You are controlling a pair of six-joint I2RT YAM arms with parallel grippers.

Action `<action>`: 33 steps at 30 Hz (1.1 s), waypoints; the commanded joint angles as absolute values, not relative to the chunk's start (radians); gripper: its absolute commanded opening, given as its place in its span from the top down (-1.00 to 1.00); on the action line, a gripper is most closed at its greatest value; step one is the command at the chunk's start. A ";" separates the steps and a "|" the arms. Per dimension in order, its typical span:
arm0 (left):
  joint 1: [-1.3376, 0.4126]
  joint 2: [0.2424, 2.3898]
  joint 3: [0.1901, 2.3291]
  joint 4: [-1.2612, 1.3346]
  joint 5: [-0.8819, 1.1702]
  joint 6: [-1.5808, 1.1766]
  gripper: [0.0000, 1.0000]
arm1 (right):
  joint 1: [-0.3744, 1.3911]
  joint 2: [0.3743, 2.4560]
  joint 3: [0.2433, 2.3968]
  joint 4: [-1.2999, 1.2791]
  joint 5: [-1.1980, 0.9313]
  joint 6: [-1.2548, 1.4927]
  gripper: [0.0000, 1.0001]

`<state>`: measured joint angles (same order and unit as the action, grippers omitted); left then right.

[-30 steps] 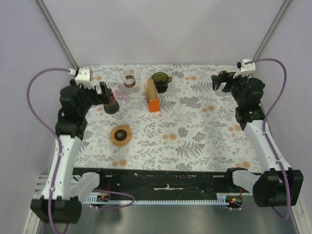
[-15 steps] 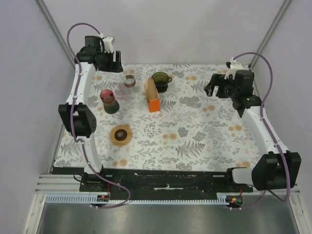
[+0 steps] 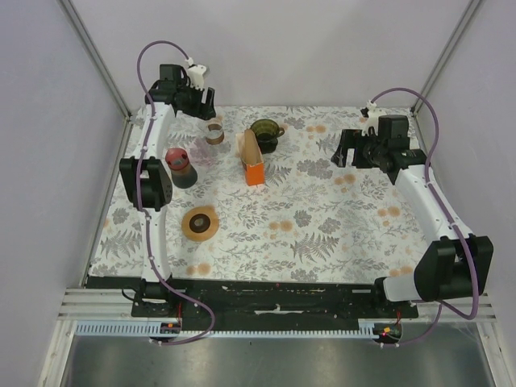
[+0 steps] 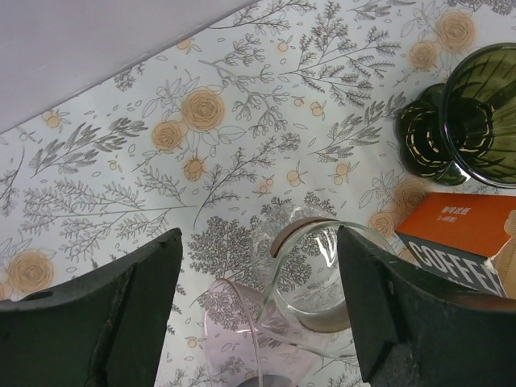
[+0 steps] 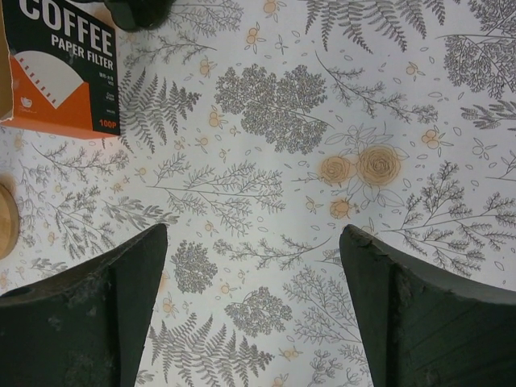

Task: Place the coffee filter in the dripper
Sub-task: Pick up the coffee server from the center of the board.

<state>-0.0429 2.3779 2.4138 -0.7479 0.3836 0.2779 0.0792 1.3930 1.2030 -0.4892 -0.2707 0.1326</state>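
The dark green glass dripper (image 3: 264, 133) (image 4: 486, 113) stands at the back of the table. Just in front of it is the orange coffee filter box (image 3: 254, 165) (image 4: 458, 242) (image 5: 56, 68), with tan paper filters (image 3: 248, 146) poking out of its top. My left gripper (image 3: 199, 100) (image 4: 258, 235) hangs open at the back left, over a clear glass carafe (image 3: 214, 131) (image 4: 326, 278), and holds nothing. Right of the box, my right gripper (image 3: 345, 150) (image 5: 254, 234) is open above bare tablecloth, pointing toward the box.
A red-topped dark cup (image 3: 181, 167) stands at the left. A round wooden lid (image 3: 200, 222) (image 5: 5, 219) lies in front of it. A pale pink glass (image 4: 242, 339) sits beside the carafe. Grey walls close the table's back and sides.
My left arm has swung from beside the red-topped cup up to the back left corner, above the carafe. The right gripper has moved left toward the box. Both stay open.
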 commanded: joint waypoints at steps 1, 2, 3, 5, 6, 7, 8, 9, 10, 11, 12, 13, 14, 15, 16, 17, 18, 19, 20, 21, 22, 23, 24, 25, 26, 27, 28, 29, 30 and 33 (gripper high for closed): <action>-0.044 2.390 2.421 -0.716 0.506 0.380 -0.65 | 0.092 1.404 1.278 -0.544 -0.253 0.109 -0.89; -0.044 2.385 2.405 -0.718 0.520 0.385 -0.63 | 0.092 1.407 1.285 -0.549 -0.249 0.110 -0.89; -0.041 2.379 2.396 -0.716 0.534 0.387 -0.60 | 0.094 1.405 1.289 -0.554 -0.247 0.110 -0.89; -0.029 2.373 2.381 -0.721 0.581 0.382 -0.57 | 0.097 1.405 1.296 -0.557 -0.242 0.110 -0.89; -0.019 2.370 2.375 -0.726 0.612 0.379 -0.55 | 0.097 1.405 1.296 -0.558 -0.241 0.110 -0.89; -0.015 2.372 2.373 -0.735 0.632 0.380 -0.53 | 0.098 1.407 1.296 -0.557 -0.236 0.110 -0.89; -0.012 2.375 2.370 -0.742 0.641 0.393 -0.46 | 0.100 1.407 1.298 -0.560 -0.230 0.113 -0.89; -0.012 2.378 2.368 -0.759 0.643 0.420 -0.37 | 0.100 1.407 1.296 -0.560 -0.227 0.117 -0.89; -0.012 2.385 2.367 -0.773 0.643 0.437 -0.29 | 0.101 1.407 1.296 -0.560 -0.222 0.120 -0.89; -0.012 2.396 2.367 -0.781 0.640 0.454 -0.18 | 0.103 1.407 1.293 -0.560 -0.221 0.123 -0.89; -0.014 2.404 2.368 -0.784 0.629 0.459 -0.05 | 0.103 1.408 1.293 -0.561 -0.221 0.127 -0.89; -0.014 2.411 2.372 -0.784 0.617 0.465 0.22 | 0.104 1.408 1.293 -0.561 -0.219 0.132 -0.92; -0.015 2.413 2.373 -0.784 0.608 0.477 0.40 | 0.106 1.408 1.293 -0.561 -0.219 0.136 -0.92; -0.017 2.416 2.373 -0.784 0.598 0.486 0.44 | 0.104 1.407 1.293 -0.563 -0.216 0.143 -0.92; -0.018 2.415 2.370 -0.787 0.592 0.506 0.44 | 0.107 1.408 1.293 -0.564 -0.218 0.146 -0.92; -0.018 2.414 2.365 -0.788 0.591 0.517 0.43 | 0.106 1.405 1.293 -0.563 -0.218 0.150 -0.92; -0.020 2.414 2.364 -0.793 0.588 0.531 0.40 | 0.107 1.405 1.295 -0.564 -0.216 0.155 -0.93; -0.021 2.414 2.362 -0.795 0.588 0.541 0.39 | 0.109 1.407 1.295 -0.563 -0.216 0.156 -0.92; -0.025 2.416 2.361 -0.796 0.588 0.548 0.40 | 0.110 1.407 1.296 -0.564 -0.216 0.161 -0.92; -0.028 2.416 2.358 -0.801 0.592 0.557 0.39 | 0.110 1.405 1.296 -0.563 -0.215 0.164 -0.92; -0.034 2.413 2.353 -0.805 0.598 0.567 0.39 | 0.112 1.404 1.296 -0.563 -0.212 0.169 -0.92; -0.038 2.413 2.346 -0.808 0.595 0.580 0.39 | 0.117 1.401 1.295 -0.564 -0.213 0.175 -0.92; -0.044 2.413 2.339 -0.810 0.591 0.587 0.38 | 0.118 1.401 1.295 -0.566 -0.213 0.179 -0.92; -0.049 2.413 2.335 -0.807 0.588 0.595 0.39 | 0.120 1.396 1.292 -0.566 -0.212 0.181 -0.91; -0.049 2.416 2.338 -0.805 0.589 0.592 0.44 | 0.121 1.390 1.290 -0.569 -0.212 0.183 -0.92; -0.051 2.418 2.341 -0.792 0.584 0.588 0.52 | 0.126 1.385 1.289 -0.569 -0.213 0.184 -0.91; -0.049 2.416 2.342 -0.782 0.580 0.581 0.66 | 0.127 1.381 1.286 -0.568 -0.213 0.184 -0.91; -0.051 2.415 2.345 -0.772 0.574 0.580 0.83 | 0.129 1.371 1.284 -0.568 -0.213 0.181 -0.91; -0.051 2.410 2.353 -0.766 0.566 0.574 0.96 | 0.130 1.365 1.285 -0.568 -0.213 0.181 -0.91; -0.041 2.379 2.382 -0.755 0.546 0.526 0.96 | 0.132 1.344 1.287 -0.569 -0.209 0.176 -0.92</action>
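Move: The coffee server, the clear glass with a wooden band, stands about 4 cm back and 4 cm right of the left hand, its middle some 9 cm lower. The dripper is roughly 21 cm to the server's right and level with it; the filter box lies about 16 cm right of the server and 9 cm nearer the base. The red grinder is some 13 cm left of the server and 15 cm back. From the right hand, the server is about 15 cm ahead, 52 cm left and 12 cm lower. Down about 5 cm, easing back and to the right a couple of centimetres each, the left hand sinks onto the server's far-left rim while turning nearly 20 degrees clockwise. Its fingers first close to about a third, pause there as the hand goes on down, then shut almost fully and pinch the thin glass wall between their tips. ##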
